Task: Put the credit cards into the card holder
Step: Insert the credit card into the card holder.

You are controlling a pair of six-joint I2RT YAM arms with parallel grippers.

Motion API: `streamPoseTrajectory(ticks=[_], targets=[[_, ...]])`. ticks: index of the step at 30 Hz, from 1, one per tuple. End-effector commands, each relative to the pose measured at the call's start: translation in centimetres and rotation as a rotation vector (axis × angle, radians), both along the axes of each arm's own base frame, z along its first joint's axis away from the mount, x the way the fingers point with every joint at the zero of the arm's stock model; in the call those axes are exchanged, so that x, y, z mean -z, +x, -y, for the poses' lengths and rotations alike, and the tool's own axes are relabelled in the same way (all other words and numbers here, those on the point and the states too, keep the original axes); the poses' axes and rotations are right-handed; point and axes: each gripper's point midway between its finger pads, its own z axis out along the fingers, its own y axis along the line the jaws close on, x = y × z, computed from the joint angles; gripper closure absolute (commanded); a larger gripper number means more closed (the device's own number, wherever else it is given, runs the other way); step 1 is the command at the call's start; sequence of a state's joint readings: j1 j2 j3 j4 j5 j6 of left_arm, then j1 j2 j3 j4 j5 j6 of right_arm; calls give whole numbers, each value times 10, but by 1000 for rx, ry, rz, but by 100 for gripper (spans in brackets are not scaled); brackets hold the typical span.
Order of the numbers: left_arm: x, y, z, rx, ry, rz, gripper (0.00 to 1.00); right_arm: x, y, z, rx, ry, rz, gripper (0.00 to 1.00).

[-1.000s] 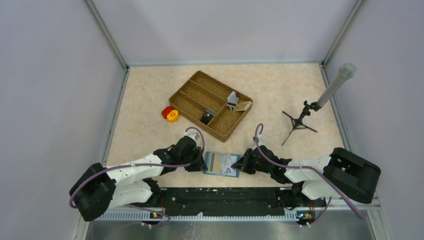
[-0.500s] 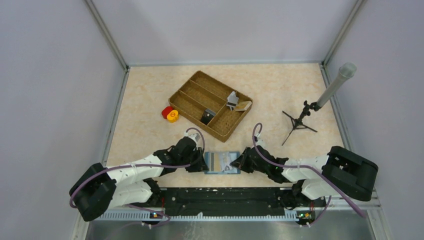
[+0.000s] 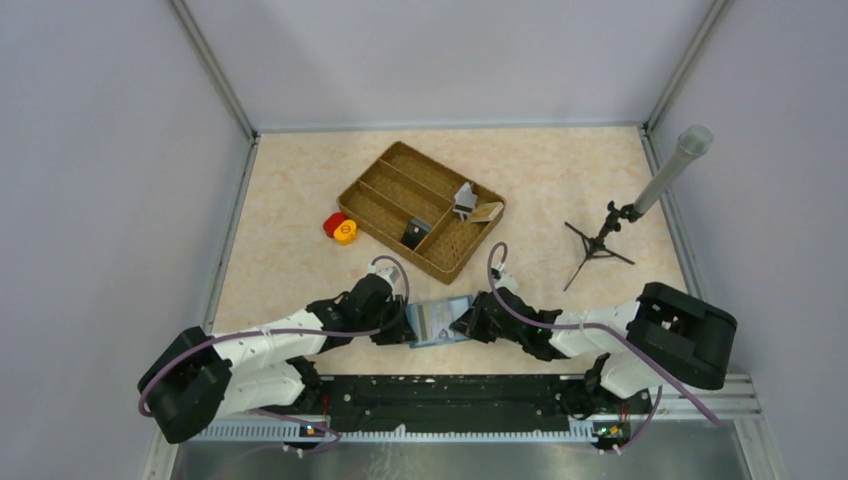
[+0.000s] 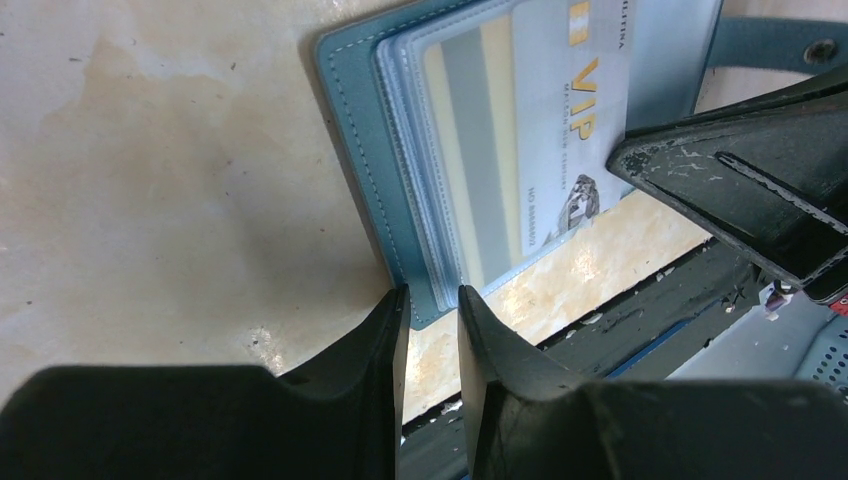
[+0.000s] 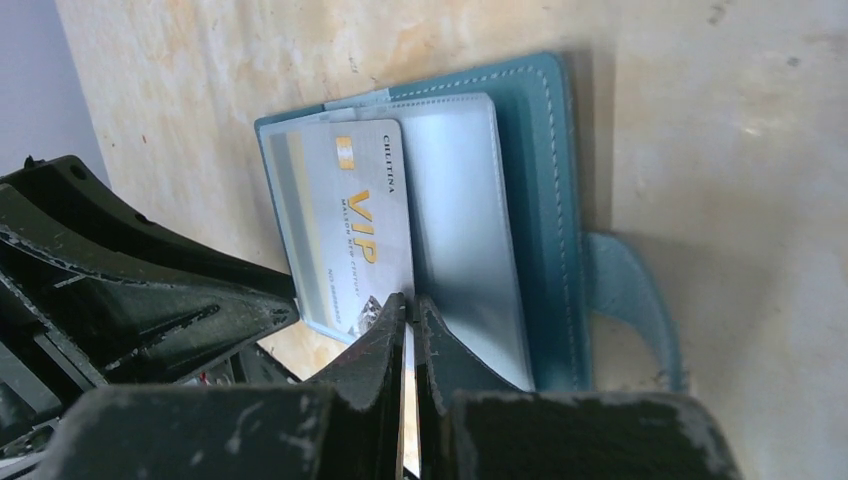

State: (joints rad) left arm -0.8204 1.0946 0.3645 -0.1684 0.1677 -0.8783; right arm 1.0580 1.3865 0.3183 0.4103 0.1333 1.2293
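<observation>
The teal-blue card holder point(image 3: 437, 322) lies open near the table's front edge, between my two grippers. My left gripper point(image 3: 405, 325) is closed on its near left corner point(image 4: 352, 150); both fingertips touch it, left gripper point(image 4: 431, 297). A pale grey credit card with gold VIP lettering point(image 5: 345, 225) lies partly inside a clear sleeve of the card holder point(image 5: 545, 200). My right gripper point(image 5: 408, 300) is shut on that card's near edge, right gripper point(image 3: 467, 325). A pale card point(image 3: 465, 198) and a tan one point(image 3: 487, 211) sit in the woven tray.
A brown woven divided tray point(image 3: 400, 170) stands mid-table, with a dark item point(image 3: 413, 236) in one compartment. Red and yellow round pieces point(image 3: 340, 229) lie to its left. A small tripod with a grey tube point(image 3: 620, 215) stands at the right. Walls enclose the table.
My right gripper has moved left with the VIP card, sliding it further over the card holder. The card holder has turned a little. The left arm has stayed in place.
</observation>
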Motion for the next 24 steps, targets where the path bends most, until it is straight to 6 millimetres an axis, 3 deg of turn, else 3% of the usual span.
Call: streamPoseTrajectory(ticks=[1, 4, 8, 17, 24], targets=[[4, -3, -4, 2, 17, 6, 71, -1, -3, -14, -77, -36, 27, 100], [5, -1, -7, -9, 31, 13, 71, -4, -1, -16, -84, -51, 37, 100], [2, 2, -12, -42, 50, 27, 69, -8, 3, -4, -68, -115, 70, 98], [-20, 23, -10, -120, 37, 94, 52, -33, 24, 11, -97, -221, 158, 64], [-22, 30, -2, -154, -23, 89, 46, -31, 37, 4, -178, -221, 162, 58]])
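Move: The right hand's shut fingertips are at the near part of the VIP card's right edge; the card's middle lies about 3 cm to its left, 2 cm ahead and 1 cm below. The holder's strap is some 7 cm to this hand's right, level with it, and the wicker tray's middle about 27 cm ahead and 7 cm left. From the left hand, at the holder's near-left corner, the card lies about 8 cm right and 4 cm ahead. Leftward first, by about 1 cm, the right hand presses its shut fingertips on against the card's edge; then it draws back to the right nearly 3 cm, rising 2 cm and going 3 cm forward over the holder, fingers opening to under half and wrist rolling slightly left side down. The left hand eases forward, left and slightly up from the holder's near-left corner, its fingers spreading to about half open. ##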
